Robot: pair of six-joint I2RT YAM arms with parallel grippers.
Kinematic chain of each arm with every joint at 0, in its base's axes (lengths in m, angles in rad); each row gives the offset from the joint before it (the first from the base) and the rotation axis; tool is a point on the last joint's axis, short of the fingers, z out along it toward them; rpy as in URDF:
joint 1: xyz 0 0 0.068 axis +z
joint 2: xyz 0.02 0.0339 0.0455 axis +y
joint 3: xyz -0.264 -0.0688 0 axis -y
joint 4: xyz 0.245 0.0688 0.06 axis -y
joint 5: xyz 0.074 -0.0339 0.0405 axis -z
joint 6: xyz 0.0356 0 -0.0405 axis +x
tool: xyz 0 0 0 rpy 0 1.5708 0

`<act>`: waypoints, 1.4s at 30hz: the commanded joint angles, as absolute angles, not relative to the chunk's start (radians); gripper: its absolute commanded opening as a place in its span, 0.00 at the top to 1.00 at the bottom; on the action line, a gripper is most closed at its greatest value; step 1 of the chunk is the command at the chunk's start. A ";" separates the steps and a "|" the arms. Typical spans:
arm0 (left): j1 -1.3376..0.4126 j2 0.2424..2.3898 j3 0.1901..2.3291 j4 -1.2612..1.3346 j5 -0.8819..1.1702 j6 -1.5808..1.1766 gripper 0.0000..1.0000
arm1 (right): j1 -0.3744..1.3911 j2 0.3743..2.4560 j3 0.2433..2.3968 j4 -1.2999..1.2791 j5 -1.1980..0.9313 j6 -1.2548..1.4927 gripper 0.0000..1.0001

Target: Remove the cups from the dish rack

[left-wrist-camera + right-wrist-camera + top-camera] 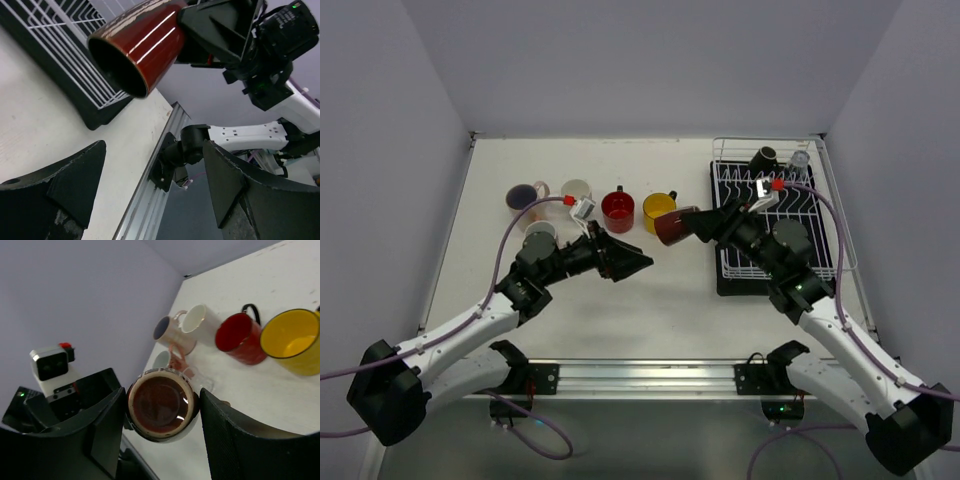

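My right gripper (678, 225) is shut on a brown mug (670, 228) and holds it on its side above the table, left of the white wire dish rack (820, 225). In the right wrist view the mug (161, 404) sits between the fingers (107, 425), base toward the camera. My left gripper (632, 262) is open and empty, pointing at the mug from the left. In the left wrist view, the mug (140, 45) hangs above its open jaws. A black mug (763, 158) and a clear glass (800, 158) stand at the rack's far end.
On the table stand a pale mug with purple inside (525, 197), a white mug (577, 190), a red mug (618, 210) and a yellow mug (660, 210) in a row. A small white cup (540, 232) stands by the left arm. The rack rests on a black tray (725, 285).
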State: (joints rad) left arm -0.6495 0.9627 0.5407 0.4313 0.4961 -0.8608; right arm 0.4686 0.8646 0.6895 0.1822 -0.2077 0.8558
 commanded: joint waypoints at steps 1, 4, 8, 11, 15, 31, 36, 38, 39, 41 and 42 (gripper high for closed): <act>-0.705 0.974 0.554 0.633 0.468 -0.960 0.18 | 0.503 0.805 0.644 0.388 -0.310 0.988 1.00; -0.742 1.003 0.566 0.660 0.437 -0.962 0.21 | 0.535 0.784 0.608 0.408 -0.321 1.014 1.00; -0.762 1.022 0.555 0.722 0.413 -0.986 0.24 | 0.563 0.770 0.565 0.431 -0.316 1.040 1.00; -0.779 1.029 0.560 0.752 0.406 -0.986 0.27 | 0.577 0.767 0.549 0.433 -0.310 1.040 1.00; -0.785 1.055 0.561 0.794 0.403 -0.988 0.32 | 0.601 0.798 0.529 0.477 -0.324 1.069 1.00; -0.784 0.974 0.844 -0.021 0.135 -0.545 1.00 | 0.634 0.729 0.518 0.266 -0.126 0.957 0.01; -0.785 1.155 1.035 -0.427 0.021 -0.373 1.00 | 0.634 0.644 0.561 -0.023 0.044 0.832 0.01; -0.785 1.254 1.100 -0.512 0.011 -0.344 1.00 | 0.634 0.600 0.564 -0.095 0.078 0.801 0.01; -0.785 1.282 1.115 -0.534 0.006 -0.316 1.00 | 0.634 0.586 0.566 -0.112 0.099 0.795 0.01; -0.784 1.374 1.155 -0.572 -0.044 -0.295 1.00 | 0.634 0.542 0.563 -0.142 0.117 0.784 0.01; -0.785 1.400 1.175 -0.603 -0.052 -0.279 1.00 | 0.632 0.528 0.558 -0.152 0.130 0.775 0.01</act>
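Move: The brown cup, already in my right fingers by its bottom end, has its middle about 3 cm to the left of my right hand and 1 cm lower. From my open left hand it is about 9 cm to the right, 6 cm ahead and 3 cm above. Down on the table, the yellow cup stands some 26 cm ahead of my left hand, 7 cm right and 21 cm below; the red cup stands 11 cm left of the yellow one. I pass the brown cup across in the air: my right hand draws it back about 5 cm and left towards my left hand, which eases right, up and slightly back, then shuts on its wall at the mouth. Only then do my right fingers open, and that hand slips off right and down. My left hand carries the cup forward and down about 9 cm, rolling its left side up some 50 degrees. ##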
